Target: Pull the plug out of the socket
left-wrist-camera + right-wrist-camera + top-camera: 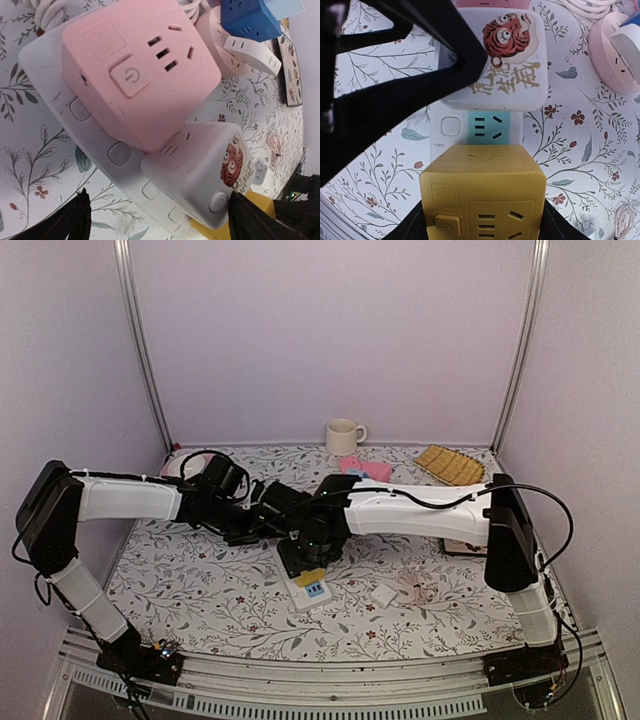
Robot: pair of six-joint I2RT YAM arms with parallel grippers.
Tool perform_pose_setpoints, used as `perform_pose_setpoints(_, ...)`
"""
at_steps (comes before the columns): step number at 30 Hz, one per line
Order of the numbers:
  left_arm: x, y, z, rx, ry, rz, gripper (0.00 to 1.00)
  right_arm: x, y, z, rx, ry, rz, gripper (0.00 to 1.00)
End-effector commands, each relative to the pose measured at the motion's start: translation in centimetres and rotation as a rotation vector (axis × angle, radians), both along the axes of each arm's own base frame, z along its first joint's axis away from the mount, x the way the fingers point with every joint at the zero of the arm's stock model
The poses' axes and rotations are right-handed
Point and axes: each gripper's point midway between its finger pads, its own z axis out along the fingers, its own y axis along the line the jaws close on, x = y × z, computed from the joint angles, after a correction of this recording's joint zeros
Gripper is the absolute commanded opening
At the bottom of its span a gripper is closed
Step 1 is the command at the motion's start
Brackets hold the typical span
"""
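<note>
A white power strip, the socket (55,95), lies on the floral table with three cube plugs in it. They are a pink one (140,65), a white one with a tiger sticker (200,170) and a yellow one (480,190). My right gripper (480,227) is shut on the yellow plug, one finger flat against each side. A free turquoise outlet (489,126) shows between the yellow and white cubes. My left gripper (157,220) is open, its fingers (75,220) straddling the strip beside the white cube. From above, both grippers crowd over the strip (303,598).
A white mug (344,435), a pink item (366,470) and a yellow woven piece (450,465) sit at the back. A small white adapter (385,595) and a coiled cable (415,590) lie right of the strip. A blue cube (250,17) and a round pink socket (217,37) are nearby.
</note>
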Motion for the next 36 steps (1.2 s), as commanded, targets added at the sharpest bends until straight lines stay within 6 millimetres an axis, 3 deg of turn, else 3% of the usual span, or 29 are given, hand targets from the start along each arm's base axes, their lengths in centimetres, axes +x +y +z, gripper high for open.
perform_pose_setpoints(1, -2.8, 4.7, -5.7, 0.251, 0.133, 0.036, 0.94, 1.9, 1.2, 8.5, 0.179, -0.162, -0.016, 0.36)
perform_pose_setpoints(6, -2.7, 4.5, -5.4, 0.247, 0.128, 0.031, 0.94, 1.8, 0.5, 9.4, 0.198, -0.174, -0.013, 0.36)
perform_pose_setpoints(11, -2.2, 3.7, -4.1, 0.216, 0.108, 0.017, 0.94, 2.4, -3.0, 9.6, 0.197, -0.155, -0.069, 0.36)
perform_pose_setpoints(15, -1.3, 2.1, -1.7, 0.170, 0.068, -0.011, 0.94, 3.1, -6.5, 9.4, 0.274, -0.110, -0.127, 0.36)
perform_pose_setpoints(18, -0.5, 0.7, 0.8, 0.127, 0.035, -0.030, 0.94, 3.3, -9.2, 7.9, 0.337, -0.053, -0.176, 0.36)
perform_pose_setpoints(25, 0.7, -1.8, 6.2, 0.052, -0.048, -0.068, 0.94, 4.4, -13.3, 6.4, 0.555, 0.043, -0.276, 0.35)
perform_pose_setpoints(31, 0.9, -2.5, 9.5, -0.007, -0.103, -0.075, 0.95, 5.5, -13.4, 4.2, 0.694, 0.123, -0.304, 0.36)
perform_pose_setpoints(36, 0.5, -2.0, 10.2, -0.011, -0.115, -0.066, 0.95, 5.5, -13.3, 2.4, 0.733, 0.177, -0.309, 0.36)
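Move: The right hand already grips the yellow plug, still seated in the socket; the open table it is taken to lies roughly 15 cm right, 5 cm ahead and 6 cm below. From this hand, the white tiger plug stands about 7 cm ahead and 3 cm left, the round pink base some 12 cm ahead and 9 cm right. That open table spot is around 25 cm right and 3 cm back of the left hand. Right hand pulls the held plug about 8 cm off the socket, then swings right and down; left rises. ##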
